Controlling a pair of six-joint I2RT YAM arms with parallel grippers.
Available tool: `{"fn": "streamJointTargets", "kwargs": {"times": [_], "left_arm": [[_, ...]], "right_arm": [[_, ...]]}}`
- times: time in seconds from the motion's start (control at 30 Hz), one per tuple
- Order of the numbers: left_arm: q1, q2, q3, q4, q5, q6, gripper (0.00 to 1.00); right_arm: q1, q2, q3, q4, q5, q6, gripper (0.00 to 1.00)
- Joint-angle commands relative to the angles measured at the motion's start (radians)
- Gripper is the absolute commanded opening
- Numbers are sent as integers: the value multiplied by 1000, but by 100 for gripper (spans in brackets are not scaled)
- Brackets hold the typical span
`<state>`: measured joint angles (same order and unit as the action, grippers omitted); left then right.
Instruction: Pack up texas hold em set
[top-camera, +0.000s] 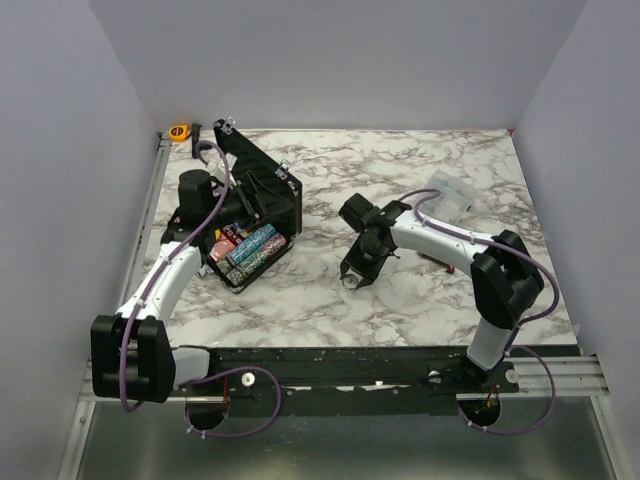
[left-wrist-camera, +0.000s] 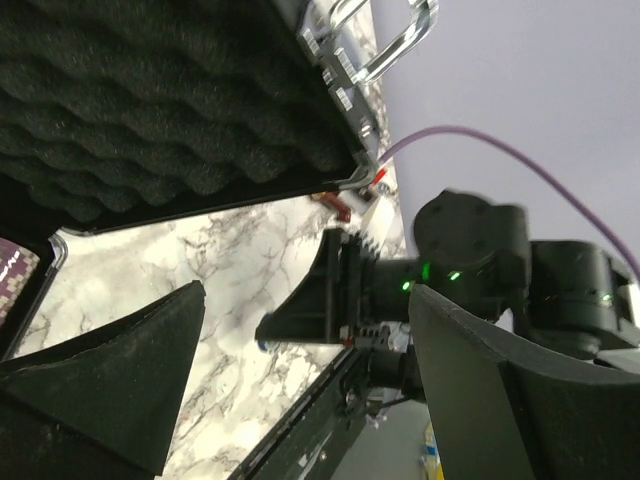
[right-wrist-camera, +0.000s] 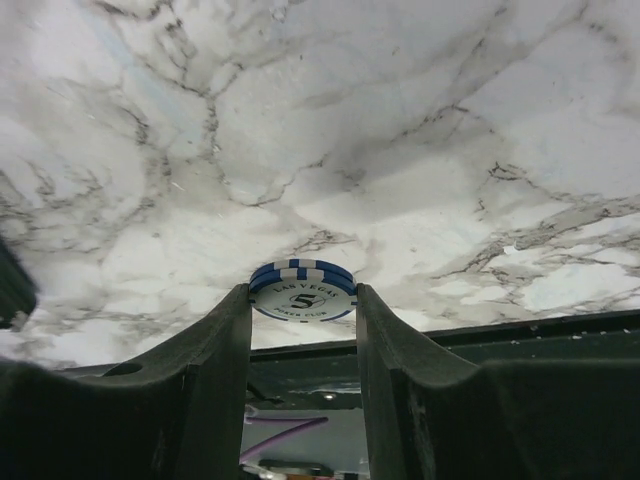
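The texas hold em set's black case (top-camera: 262, 205) stands open at the table's left. Its foam-lined lid (left-wrist-camera: 150, 100) is raised, with the silver handle (left-wrist-camera: 385, 40) showing at its edge. Rows of multicoloured chips (top-camera: 250, 250) lie in the base. My left gripper (top-camera: 240, 200) hangs open by the lid, and nothing is between its fingers (left-wrist-camera: 305, 300). To the right of the case, my right gripper (top-camera: 352, 280) is low over the marble. It is shut on a stack of two blue-and-white chips (right-wrist-camera: 301, 283), pinched edge to edge at the fingertips (right-wrist-camera: 303, 295).
A clear plastic bag (top-camera: 450, 190) lies at the back right, behind the right arm. An orange tape measure (top-camera: 179, 131) sits in the far left corner. The table's dark front rail (top-camera: 330, 355) runs just beyond the right gripper. Grey walls close in three sides.
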<state>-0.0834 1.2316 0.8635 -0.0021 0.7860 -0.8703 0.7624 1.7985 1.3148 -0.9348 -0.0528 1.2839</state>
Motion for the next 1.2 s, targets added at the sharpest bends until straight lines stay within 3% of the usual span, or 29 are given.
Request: {"fn": "streamJointTargets", "kwargs": {"times": [0.0, 0.23, 0.53, 0.87, 0.97, 1.07, 1.17], "left_arm": [[-66, 47, -49, 120, 35, -38, 81], [-185, 122, -73, 158, 19, -28, 77], [-315, 106, -128, 215, -93, 6, 72], [-341, 34, -221, 326, -178, -15, 61], [-343, 55, -211, 354, -144, -19, 61], [-343, 90, -186, 370, -100, -26, 49], [-343, 113, -171, 375, -80, -31, 48]], "right_arm": [[-52, -62, -66, 127, -57, 33, 1], [-77, -110, -69, 220, -67, 90, 1], [-88, -126, -14, 252, -66, 187, 1], [-103, -175, -6, 326, -72, 249, 1], [-103, -177, 4, 349, -98, 248, 1], [-103, -178, 6, 372, -125, 255, 1], [-102, -187, -3, 393, -135, 268, 1]]}}
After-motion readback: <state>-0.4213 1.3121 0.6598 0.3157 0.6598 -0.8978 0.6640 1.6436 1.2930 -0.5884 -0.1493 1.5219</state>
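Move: The blue chips held upright in the right fingers lie about 17 cm right of the left gripper, some 14 cm back and 17 cm below it. From the left gripper, the case's tray is roughly 9 cm left, 2 cm back and 20 cm down; its raised lid is about 7 cm ahead, 3 cm left, 12 cm lower. The open left gripper, where the chips are headed, is 17 cm left, 14 cm forward and 17 cm above the right hand. Bring the left gripper right about 9 cm, down and back from the lid towards the chips, turning it slightly clockwise and narrowing its fingers to roughly half open. Meanwhile raise the right hand some 9 cm, forward and a little left to meet it, keeping the chips pinched and swinging its fingertips out leftward towards the left gripper. ##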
